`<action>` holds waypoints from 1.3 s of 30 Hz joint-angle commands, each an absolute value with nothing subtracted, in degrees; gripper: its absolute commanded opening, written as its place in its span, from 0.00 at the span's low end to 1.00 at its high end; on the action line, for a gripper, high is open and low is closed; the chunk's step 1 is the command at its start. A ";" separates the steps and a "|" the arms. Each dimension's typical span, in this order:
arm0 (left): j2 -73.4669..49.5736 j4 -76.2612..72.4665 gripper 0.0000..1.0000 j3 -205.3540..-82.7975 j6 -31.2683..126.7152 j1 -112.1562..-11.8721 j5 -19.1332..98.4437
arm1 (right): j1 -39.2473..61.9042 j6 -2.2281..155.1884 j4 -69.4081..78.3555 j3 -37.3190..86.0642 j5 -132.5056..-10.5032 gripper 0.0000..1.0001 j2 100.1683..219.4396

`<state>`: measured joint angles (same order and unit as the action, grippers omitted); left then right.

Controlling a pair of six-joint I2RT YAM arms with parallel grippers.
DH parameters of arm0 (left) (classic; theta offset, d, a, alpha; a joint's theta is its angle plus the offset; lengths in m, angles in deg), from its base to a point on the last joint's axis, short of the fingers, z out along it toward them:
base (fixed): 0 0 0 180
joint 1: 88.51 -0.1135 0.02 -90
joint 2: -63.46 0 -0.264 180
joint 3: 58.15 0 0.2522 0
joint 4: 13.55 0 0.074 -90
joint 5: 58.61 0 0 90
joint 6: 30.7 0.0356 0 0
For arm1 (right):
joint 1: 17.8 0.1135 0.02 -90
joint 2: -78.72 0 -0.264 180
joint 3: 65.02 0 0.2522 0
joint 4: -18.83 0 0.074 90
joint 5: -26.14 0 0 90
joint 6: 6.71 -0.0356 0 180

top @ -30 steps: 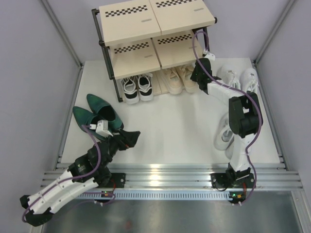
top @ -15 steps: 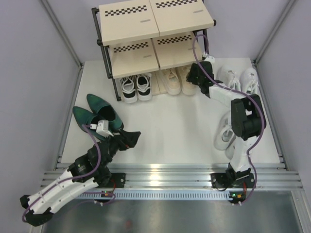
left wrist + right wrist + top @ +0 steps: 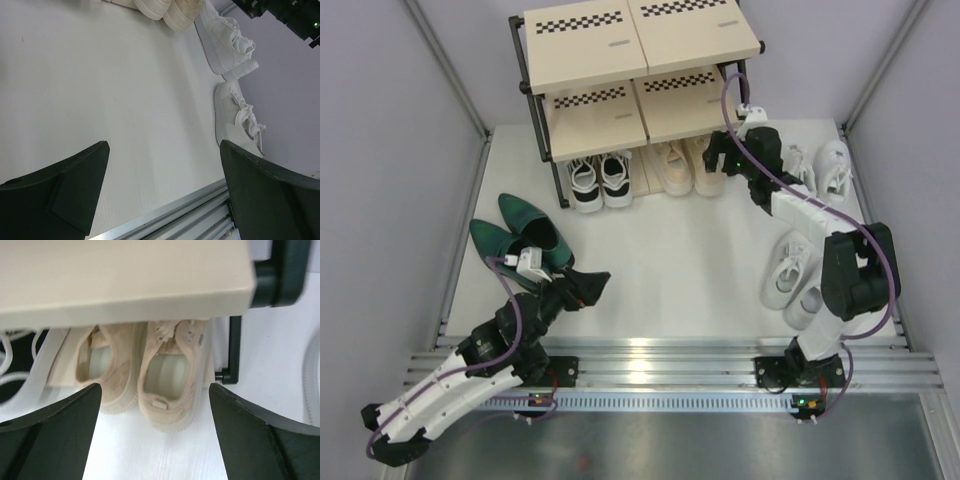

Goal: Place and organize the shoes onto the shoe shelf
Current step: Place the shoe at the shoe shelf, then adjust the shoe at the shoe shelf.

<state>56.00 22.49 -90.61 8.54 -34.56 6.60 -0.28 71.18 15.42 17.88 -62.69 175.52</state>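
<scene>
The shoe shelf [image 3: 620,70] stands at the back. On its lowest level sit black-and-white sneakers [image 3: 600,180] and, to their right, beige sneakers [image 3: 682,165], heels outward. My right gripper [image 3: 720,165] hangs open just behind the right beige sneaker [image 3: 170,370], touching nothing; its fingers [image 3: 50,435] stand wide on either side. Green heeled shoes [image 3: 515,235] lie at the left. Just right of them my left gripper [image 3: 590,288] stands open over bare floor, holding nothing. One white pair [image 3: 820,165] lies at the back right, another [image 3: 795,280] at the near right.
The shelf's black corner post [image 3: 232,350] stands right beside the right beige sneaker. A shelf board [image 3: 125,275] overhangs the beige pair. Grey walls close in both sides. A metal rail [image 3: 650,365] runs along the near edge.
My right gripper has opened and let go of the right beige sneaker, which sits pushed in under the shelf. The gripper drew back a little and the arm's elbow swung right. The left arm is still.
</scene>
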 commanded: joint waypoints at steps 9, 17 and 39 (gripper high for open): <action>59.15 21.48 0.98 -91.33 10.26 -34.55 8.28 | -4.88 94.36 13.42 13.86 -85.04 0.91 176.37; 59.68 21.56 0.98 -90.89 10.44 -34.55 8.28 | -4.18 95.42 11.57 19.57 -84.78 0.88 183.57; 61.00 22.62 0.98 -90.01 10.79 -34.55 6.26 | -2.07 99.54 7.71 29.68 -81.88 0.41 191.22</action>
<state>60.26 23.04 -90.47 9.79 -34.56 7.30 -3.38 96.57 5.43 24.96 -81.62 189.33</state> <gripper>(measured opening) 0.976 0.540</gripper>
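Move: The right beige shoe, toe in on the bottom shelf, has its middle about 11 cm ahead of the empty right hand, 2 cm left and 12 cm below; its heel sits almost straight beneath the fingers. At similar heights, the left beige shoe is roughly 11 cm to the hand's left and 11 cm ahead, and the nearest white shoe 21 cm right and 2 cm ahead. From the left hand the right beige shoe lies some 43 cm ahead, 28 cm right and 10 cm below. The right hand, open and free above the heel of the right beige shoe, draws back about 3 cm while it sinks and turns counter-clockwise, then keeps going down and eases forward again, ending some 10 cm below its start with the wrist turned some 25 degrees, its left side rolled lower and the fingers tipped a little further down. From there the fingers close from wide to about half open and begin to pinch the heel, one fingertip at either side of it, while the hand edges slightly forward and left. ##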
